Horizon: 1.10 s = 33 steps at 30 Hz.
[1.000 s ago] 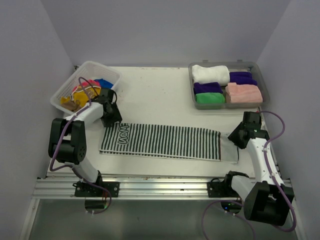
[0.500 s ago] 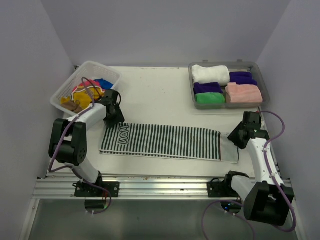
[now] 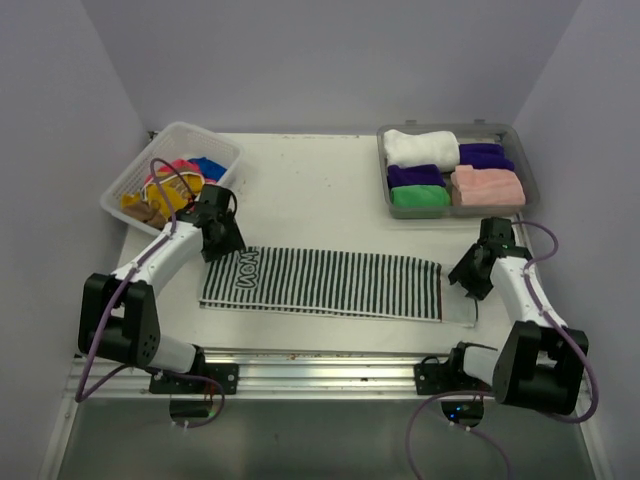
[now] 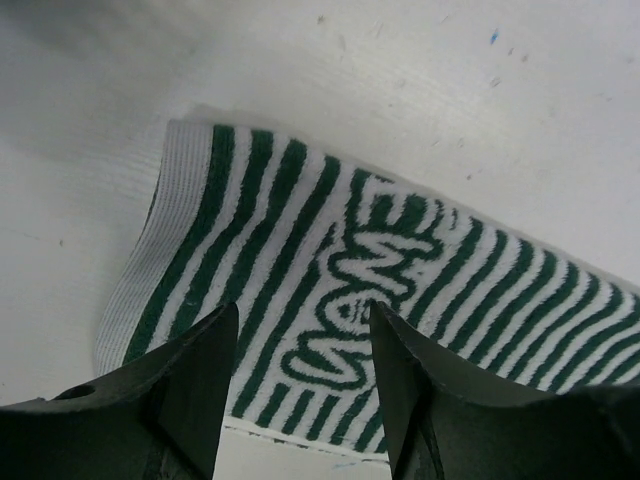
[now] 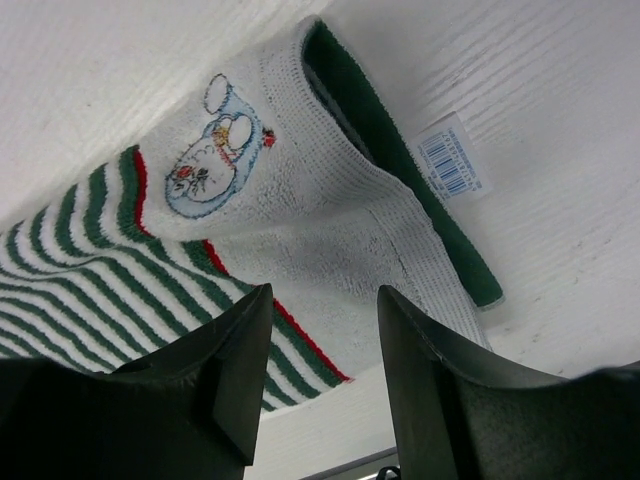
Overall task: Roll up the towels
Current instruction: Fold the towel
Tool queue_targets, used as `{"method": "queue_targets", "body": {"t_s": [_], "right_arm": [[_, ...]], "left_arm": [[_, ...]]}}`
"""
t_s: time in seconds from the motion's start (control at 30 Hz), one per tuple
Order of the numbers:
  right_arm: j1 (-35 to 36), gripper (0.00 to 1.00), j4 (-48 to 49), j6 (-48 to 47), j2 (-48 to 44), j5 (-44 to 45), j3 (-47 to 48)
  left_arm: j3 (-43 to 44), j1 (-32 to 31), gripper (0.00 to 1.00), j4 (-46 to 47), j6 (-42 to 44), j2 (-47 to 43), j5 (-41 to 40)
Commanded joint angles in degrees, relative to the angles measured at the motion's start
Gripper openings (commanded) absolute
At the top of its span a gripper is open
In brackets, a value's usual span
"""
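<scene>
A long striped towel lies flat across the near part of the table. In the wrist views its stripes look dark green on white. My left gripper hangs open just above its left end, over the woven lettering, with nothing between the fingers. My right gripper is open over the towel's pale right end. That end carries a small cartoon patch and a barcode label. More loose towels are bunched in the basket.
A white lattice basket stands at the back left. At the back right a grey tray holds rolled towels: white, purple, green, pink. The table's front rail runs along the near edge.
My left arm has swung its elbow out to the left and the gripper has risen above the towel's left end. My right gripper has opened wider and lowered slightly.
</scene>
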Motion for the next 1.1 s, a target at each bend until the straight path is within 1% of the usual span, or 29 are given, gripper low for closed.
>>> {"method": "queue_targets", "body": {"t_s": [0.0, 0.1, 0.33, 0.43, 0.47, 0.53, 0.57, 0.63, 0.67, 0.83, 0.9, 0.93, 0.97, 1.03, 1.07], "right_arm": [[0.0, 0.5, 0.1, -0.9, 5.4, -1.1, 2.9], [0.0, 0.49, 1.5, -0.9, 9.2, -1.7, 2.8], [0.0, 0.47, 6.4, -0.8, 14.6, -1.7, 0.7], [0.0, 0.39, 9.0, -0.8, 16.9, -3.0, -0.7], [0.0, 0.32, 9.7, -0.7, 17.4, -3.1, -1.5], [0.0, 0.22, 10.6, -0.5, 17.7, -3.1, -1.8], [0.0, 0.12, 10.7, -0.6, 17.2, -2.9, -1.8], [0.0, 0.03, 10.2, -0.5, 16.0, -1.9, -1.8], [0.0, 0.0, 9.8, -0.3, 15.2, -0.9, -1.6], [0.0, 0.0, 4.0, 0.2, 5.7, 3.7, 1.0], [0.0, 0.0, 1.9, 0.2, 2.3, 5.9, 3.5], [0.0, 0.0, -0.1, 0.0, -0.7, 6.5, 4.4], [-0.1, 0.0, -1.1, -0.2, -2.1, 7.0, 6.5], [0.0, 0.0, -3.3, -0.8, -5.6, 7.5, 8.7], [0.0, 0.0, -4.1, -1.0, -6.5, 7.2, 11.1]], "left_arm": [[-1.6, 0.3, 0.59, -0.7, 0.2, 0.8, 0.3], [-2.2, 0.3, 0.59, 0.3, 0.3, 1.2, 1.4], [-2.5, 0.2, 0.58, 1.5, 0.6, 2.6, 3.4], [-3.0, 0.2, 0.58, 2.3, 0.5, 3.5, 4.2], [-3.3, 0.2, 0.58, 2.5, 0.5, 3.8, 4.3], [-3.8, 0.2, 0.58, 3.0, 0.6, 4.0, 4.3], [-3.9, 0.2, 0.58, 3.3, 0.7, 4.3, 4.3], [-4.8, 0.2, 0.58, 4.1, 0.7, 4.8, 5.0], [-5.1, 0.2, 0.57, 4.3, 0.7, 5.4, 5.4], [-7.5, -1.5, 0.56, 7.7, -0.8, 7.1, 8.2], [-8.0, -4.2, 0.56, 9.0, -2.4, 8.5, 9.2], [-8.0, -5.2, 0.56, 9.6, -2.9, 9.1, 9.6], [-8.0, -7.7, 0.56, 10.0, -3.6, 10.5, 10.1], [-7.4, -9.8, 0.56, 11.8, -5.1, 11.9, 16.2], [-7.2, -12.2, 0.56, 12.5, -5.7, 13.0, 17.2]]}}
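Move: The left hand hovers near the towel's lettered left end, whose middle lies about 7 cm below it, some 4 cm back and 2 cm to its right; the laundry basket's middle is roughly 23 cm ahead and 14 cm left. For the right hand the towel's white right end is almost straight beneath, 5 cm down and a centimetre left. From there the green towel in the tray lies about 25 cm ahead and 12 cm left, the pink one some 28 cm ahead and 5 cm right. Straight down about 4 cm goes the half-open right hand, shuts its fingers on the towel's white end and lifts it about 7 cm, easing forward and right. The left hand sinks some 6 cm and 3 cm back, tipping 10 degrees, onto the lettered end; with its gap unchanged it presses down there and drags that end to the right. ##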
